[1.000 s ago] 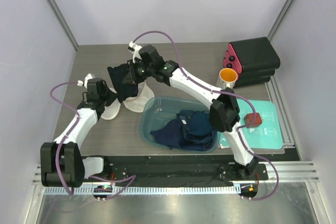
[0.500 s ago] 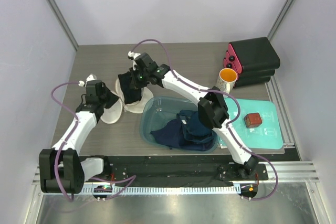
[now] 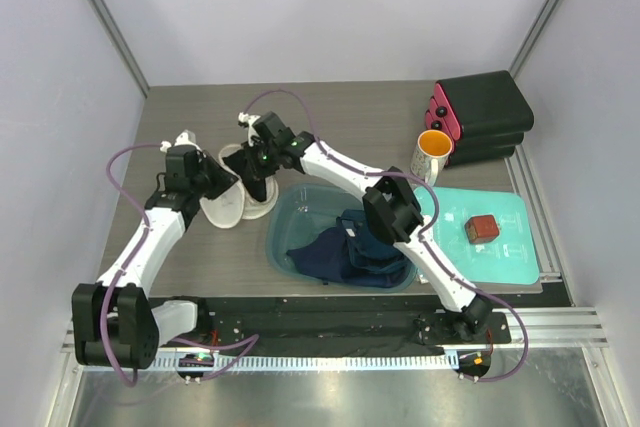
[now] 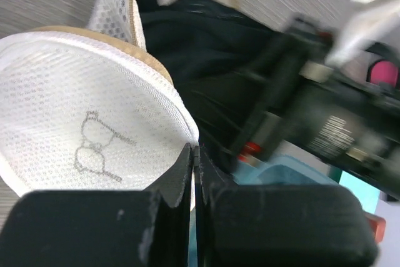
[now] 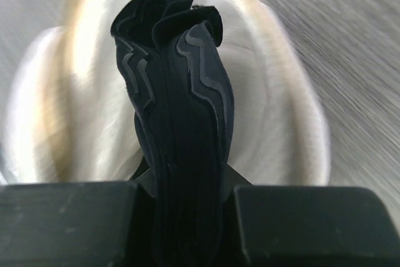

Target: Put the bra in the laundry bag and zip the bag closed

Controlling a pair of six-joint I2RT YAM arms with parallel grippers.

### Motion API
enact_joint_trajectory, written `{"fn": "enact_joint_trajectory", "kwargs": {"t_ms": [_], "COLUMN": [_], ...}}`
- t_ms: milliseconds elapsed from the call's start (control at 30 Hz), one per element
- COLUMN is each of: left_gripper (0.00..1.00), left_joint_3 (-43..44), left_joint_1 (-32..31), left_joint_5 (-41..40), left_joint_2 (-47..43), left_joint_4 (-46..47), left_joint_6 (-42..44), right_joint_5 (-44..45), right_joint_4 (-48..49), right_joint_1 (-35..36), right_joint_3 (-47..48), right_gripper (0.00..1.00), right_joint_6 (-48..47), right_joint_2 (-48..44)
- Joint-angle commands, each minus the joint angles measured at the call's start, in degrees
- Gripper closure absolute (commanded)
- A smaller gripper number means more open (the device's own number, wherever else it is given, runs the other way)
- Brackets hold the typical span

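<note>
The cream-white mesh laundry bag [image 3: 226,209] lies open at the table's left. Its emblem face [image 4: 81,142] is tilted up, and my left gripper [image 3: 214,180] is shut on that face's rim, jaws pressed together [image 4: 195,152]. The black bra [image 3: 262,188] hangs bunched in my right gripper [image 3: 256,169], right over the bag's open mouth. In the right wrist view the bra [image 5: 181,85] fills the gap between the fingers, with the bag's pale inside [image 5: 275,110] behind it. In the left wrist view the bra [image 4: 200,60] sits between the two mesh faces.
A teal tub [image 3: 281,215] with navy-blue clothes [image 3: 350,245] stands just right of the bag. Farther right lie a flat teal pouch [image 3: 505,247] with a red-brown block [image 3: 481,228], an orange-lined cup [image 3: 433,150] and a black-and-pink case [image 3: 485,112].
My right gripper carried the bra down, from above the bag into the bag's mouth. My left gripper moved right and raised the bag's emblem face.
</note>
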Motion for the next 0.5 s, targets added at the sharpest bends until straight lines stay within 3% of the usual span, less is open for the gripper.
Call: {"fn": "enact_joint_trajectory", "kwargs": {"t_ms": [0,133,267,467], "left_gripper": [1.0,1.0,1.0,1.0], "left_joint_3": [2.61,3.75,4.37,4.37], "left_joint_1": [-0.97,-0.89,-0.97,-0.89], "left_joint_5": [2.87,1.37,1.37,-0.03], "left_joint_2": [-0.18,0.78,1.66,2.27], "left_joint_4": [0.35,-2.81,-3.43,-4.14], "left_joint_6": [1.63,2.86,2.78,2.95], "right_joint_5": [-1.81,-2.16,-3.13,-2.7], "right_joint_4": [4.43,7.93,8.3,4.26], "right_joint_1": [-0.19,-0.98,-1.16,-1.16], "right_joint_3": [4.2,0.71,-0.71,-2.03], "right_gripper": [0.98,0.92,0.61,0.41], "right_joint_6": [2.3,3.62,3.1,2.48], "right_joint_2": [4.04,2.82,1.24,-3.41]}}
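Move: The laundry bag's open mouth is almost right beneath my right hand, which holds the bra: about 3 cm back, level left to right, and some 6 cm down. The printed panel lies roughly 8 cm back and 6 cm left of my right hand, the tub about 16 cm back and 21 cm right. From my left hand, pinching the bag's rim, the mouth lies about 3 cm right, 1 cm forward and 4 cm below. I push the bra down into the bag's open mouth, sinking my right hand about 4 cm; then, staying low there, I spread its fingers from nearly shut to about half open to loosen their hold on the cloth. My left hand stays shut on the rim, holding it almost still. ##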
